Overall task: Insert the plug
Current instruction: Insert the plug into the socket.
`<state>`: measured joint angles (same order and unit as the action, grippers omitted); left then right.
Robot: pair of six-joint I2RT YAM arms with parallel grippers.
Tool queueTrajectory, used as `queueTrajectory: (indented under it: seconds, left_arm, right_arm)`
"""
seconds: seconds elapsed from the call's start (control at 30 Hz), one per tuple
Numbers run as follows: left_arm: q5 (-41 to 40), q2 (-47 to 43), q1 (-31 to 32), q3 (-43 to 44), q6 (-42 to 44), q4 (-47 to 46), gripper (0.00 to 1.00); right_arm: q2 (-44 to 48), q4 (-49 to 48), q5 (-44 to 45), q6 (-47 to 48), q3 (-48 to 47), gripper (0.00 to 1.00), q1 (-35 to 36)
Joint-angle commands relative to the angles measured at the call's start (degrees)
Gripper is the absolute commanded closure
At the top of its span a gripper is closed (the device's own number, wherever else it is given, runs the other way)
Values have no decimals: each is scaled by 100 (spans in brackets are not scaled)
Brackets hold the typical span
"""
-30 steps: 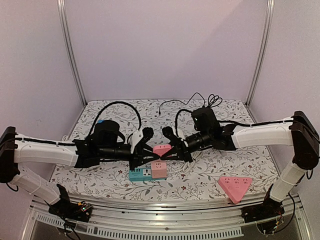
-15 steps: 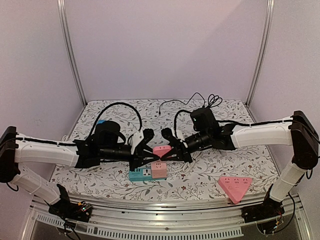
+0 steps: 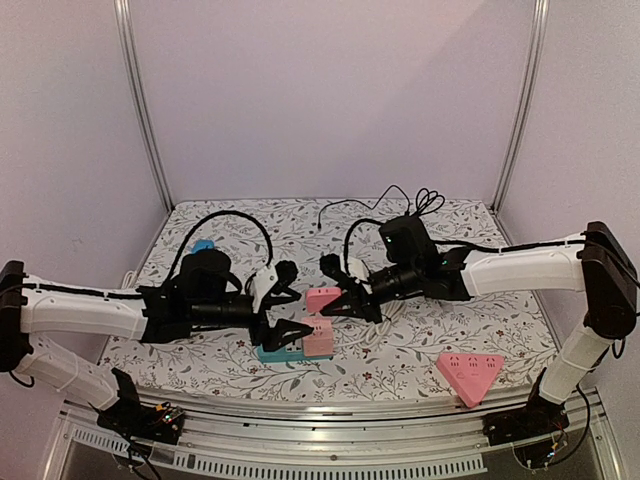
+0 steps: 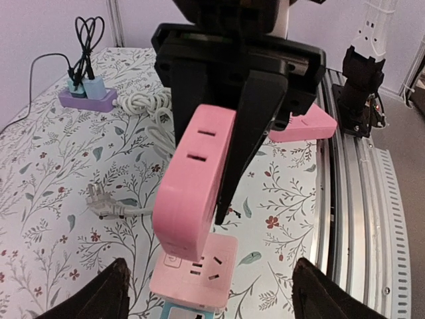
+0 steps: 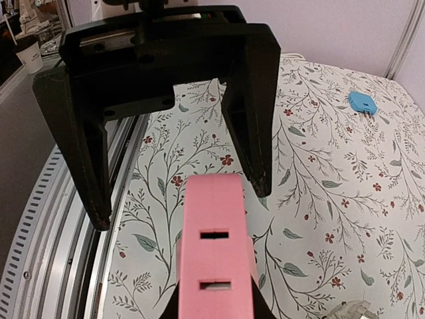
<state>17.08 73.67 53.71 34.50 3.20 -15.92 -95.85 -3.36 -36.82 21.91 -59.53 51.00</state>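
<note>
My right gripper is shut on a pink plug block, holding it in the air just above a pink socket that lies on the table beside a teal socket. In the left wrist view the plug block hangs tilted over the pink socket, and its lower end hides part of the socket's face. My left gripper stands open, its fingers either side of the plug without touching it. In the right wrist view the plug fills the gap between my right fingers, and the open left gripper faces it.
A pink triangular power strip lies at the front right. A purple socket with chargers and coiled cables sit at the back. A white-cabled plug lies near the sockets. A blue item rests at the back left.
My left gripper has opened, let go of the pink plug block and drawn back to the left. The right gripper still holds the block.
</note>
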Motion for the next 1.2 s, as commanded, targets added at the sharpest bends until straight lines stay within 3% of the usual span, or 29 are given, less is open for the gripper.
queueTrajectory:
  seconds: [0.0, 0.2, 0.57, 0.9, 1.17]
  left_arm:
    - [-306, -244, -36, -273, -120, -324, 17]
    - [-453, -418, -36, -622, -399, -756, 22]
    - [-690, -752, 12, -892, -582, -947, 49]
    - [-281, 26, 19, -834, -231, -1609, 50]
    - [-274, -81, 21, -1250, 13, -2111, 56]
  right_arm:
    - [155, -7, 150, -44, 70, 100, 21]
    - [193, -178, 41, -40, 86, 100, 16]
    - [226, -841, -138, -523, 359, 100, 5]
    - [-276, -1301, -332, -752, 305, 100, 19]
    - [-651, -1392, -343, -718, 201, 100, 92]
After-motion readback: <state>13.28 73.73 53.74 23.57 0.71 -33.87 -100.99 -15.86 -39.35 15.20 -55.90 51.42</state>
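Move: The right hand holds the small pink plug; the pink cube that it is being brought to, already plugged into the teal strip, lies about 9 cm below that hand, some 3 cm to its left and roughly level with it in reach. The strip's middle is about 9 cm to the left and 13 cm down, not ahead or back, and the white cord lies some 10 cm right, 5 cm ahead and 14 cm down. From the left hand, the cube is about 4 cm right, level in reach, 9 cm below. Keeping its pinch on the pink plug, the right hand first all but hovers over the pink cube, creeping up less than 1 cm, then late on sinks about 2.5 cm below its starting height and eases 1 cm left towards the cube's top, with only a slight tilt. The left hand, already open and clear of the plug, backs off some 2.5 cm to its left, then drifts about 1 cm back and dips about 1.5 cm while its fingers close to roughly half their opening on nothing. ##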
